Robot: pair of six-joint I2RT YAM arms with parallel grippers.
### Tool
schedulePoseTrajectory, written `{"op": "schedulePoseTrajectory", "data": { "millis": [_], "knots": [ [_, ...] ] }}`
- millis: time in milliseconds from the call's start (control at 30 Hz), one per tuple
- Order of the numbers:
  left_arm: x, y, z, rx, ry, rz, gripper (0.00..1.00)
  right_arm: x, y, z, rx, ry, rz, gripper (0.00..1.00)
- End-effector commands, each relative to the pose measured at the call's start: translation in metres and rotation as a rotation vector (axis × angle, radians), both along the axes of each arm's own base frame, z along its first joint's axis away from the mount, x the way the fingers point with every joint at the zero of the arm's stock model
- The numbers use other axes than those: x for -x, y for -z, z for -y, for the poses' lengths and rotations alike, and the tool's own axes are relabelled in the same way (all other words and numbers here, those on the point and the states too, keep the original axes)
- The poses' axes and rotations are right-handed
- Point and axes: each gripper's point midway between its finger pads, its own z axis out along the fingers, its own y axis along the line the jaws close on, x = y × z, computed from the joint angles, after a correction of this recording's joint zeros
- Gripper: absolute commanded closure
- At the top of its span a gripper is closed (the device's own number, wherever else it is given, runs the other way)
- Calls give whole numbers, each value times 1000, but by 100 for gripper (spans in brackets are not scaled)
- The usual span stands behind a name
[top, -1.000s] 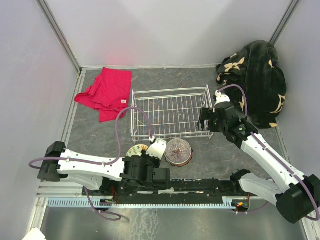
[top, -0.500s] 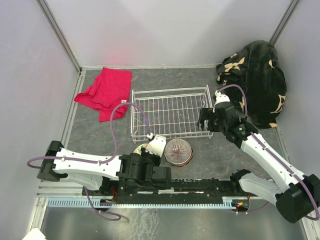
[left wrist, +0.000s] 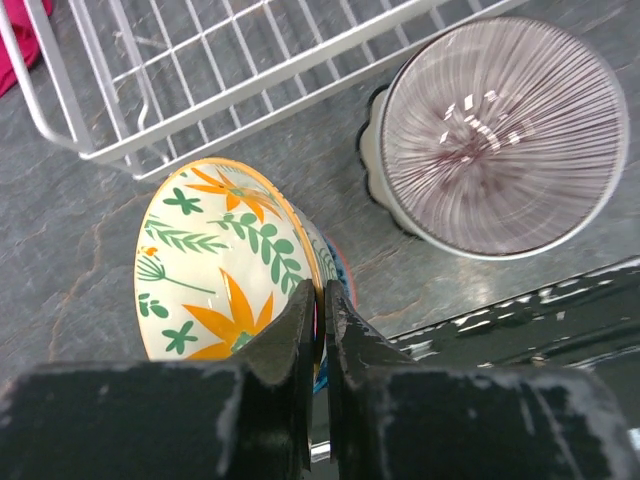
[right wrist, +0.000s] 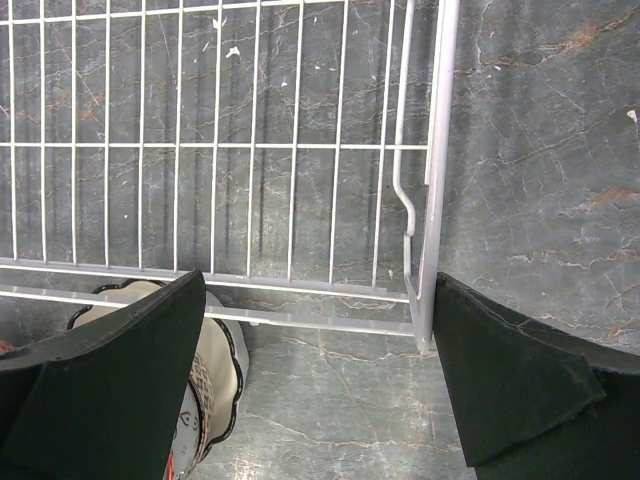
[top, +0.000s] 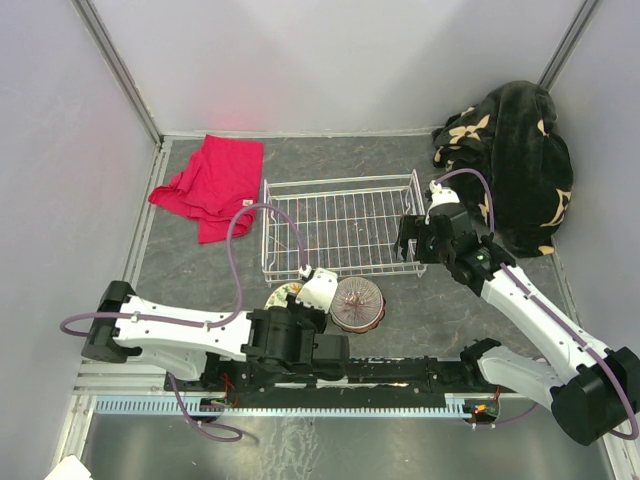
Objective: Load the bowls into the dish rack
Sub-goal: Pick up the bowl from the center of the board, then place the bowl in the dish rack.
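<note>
A white bowl with orange flowers and green leaves hangs tilted from my left gripper, lifted just in front of the dish rack. My left gripper is shut on its right rim, one finger inside and one outside. From above, this floral bowl shows beside my left gripper. A ribbed purplish bowl stands upright to its right, also seen as the ribbed bowl from above. My right gripper hangs open over the near right corner of the empty rack.
A red cloth lies left of the rack. A dark flowered blanket is heaped in the back right corner. Grey walls close in the table on three sides. The arms' black base rail runs along the near edge.
My left arm has shifted a little to the right with the floral bowl's rim pinched in it. The right arm has not moved.
</note>
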Motion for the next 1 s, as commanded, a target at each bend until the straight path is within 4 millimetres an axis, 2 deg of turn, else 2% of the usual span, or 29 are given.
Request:
{"op": "schedulePoseTrajectory", "data": {
  "millis": [0,167,267,367,533,667,767,867,967],
  "knots": [
    [-12,-68,26,215,45,120,97,-9,-11,-5,-21,-11,48,1],
    [-15,-116,50,357,150,187,97,-9,-9,-5,-17,-8,46,0],
    [-33,-135,58,386,160,208,97,-10,-9,-3,-13,-3,48,0],
    [-65,-150,65,416,168,212,97,-11,-10,-2,-9,5,55,0],
    [-128,-167,48,421,84,272,97,-11,-9,3,10,25,60,0],
    [-173,-172,40,463,78,281,97,-11,-10,6,15,35,64,0],
    [-208,-165,32,492,68,258,97,-10,-17,8,11,43,86,0],
    [-230,-153,27,523,71,236,97,-10,-36,7,-8,38,123,0],
    [-248,-138,15,572,65,215,97,-9,-64,6,-30,29,178,0]
  ]
}}
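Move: The left hand already holds the floral bowl by its rim, raised off its stack. The dish rack's middle lies about 24 cm ahead of this hand, 9 cm to its right and 12 cm lower. The blue bowl sits roughly 4 cm left, 1 cm ahead and 13 cm below; the clear ridged bowl about 6 cm ahead, 13 cm right and 12 cm down. From the right hand, the rack's middle is some 19 cm left, 7 cm ahead and 10 cm down. Up and a little to its left first, the left hand climbs clear of the stack, then sweeps about 23 cm forward to above the rack, swinging back right and sinking slightly at the end. It rolls some 25 degrees, left side down, its fingers keeping their pinch on the floral bowl's rim. ##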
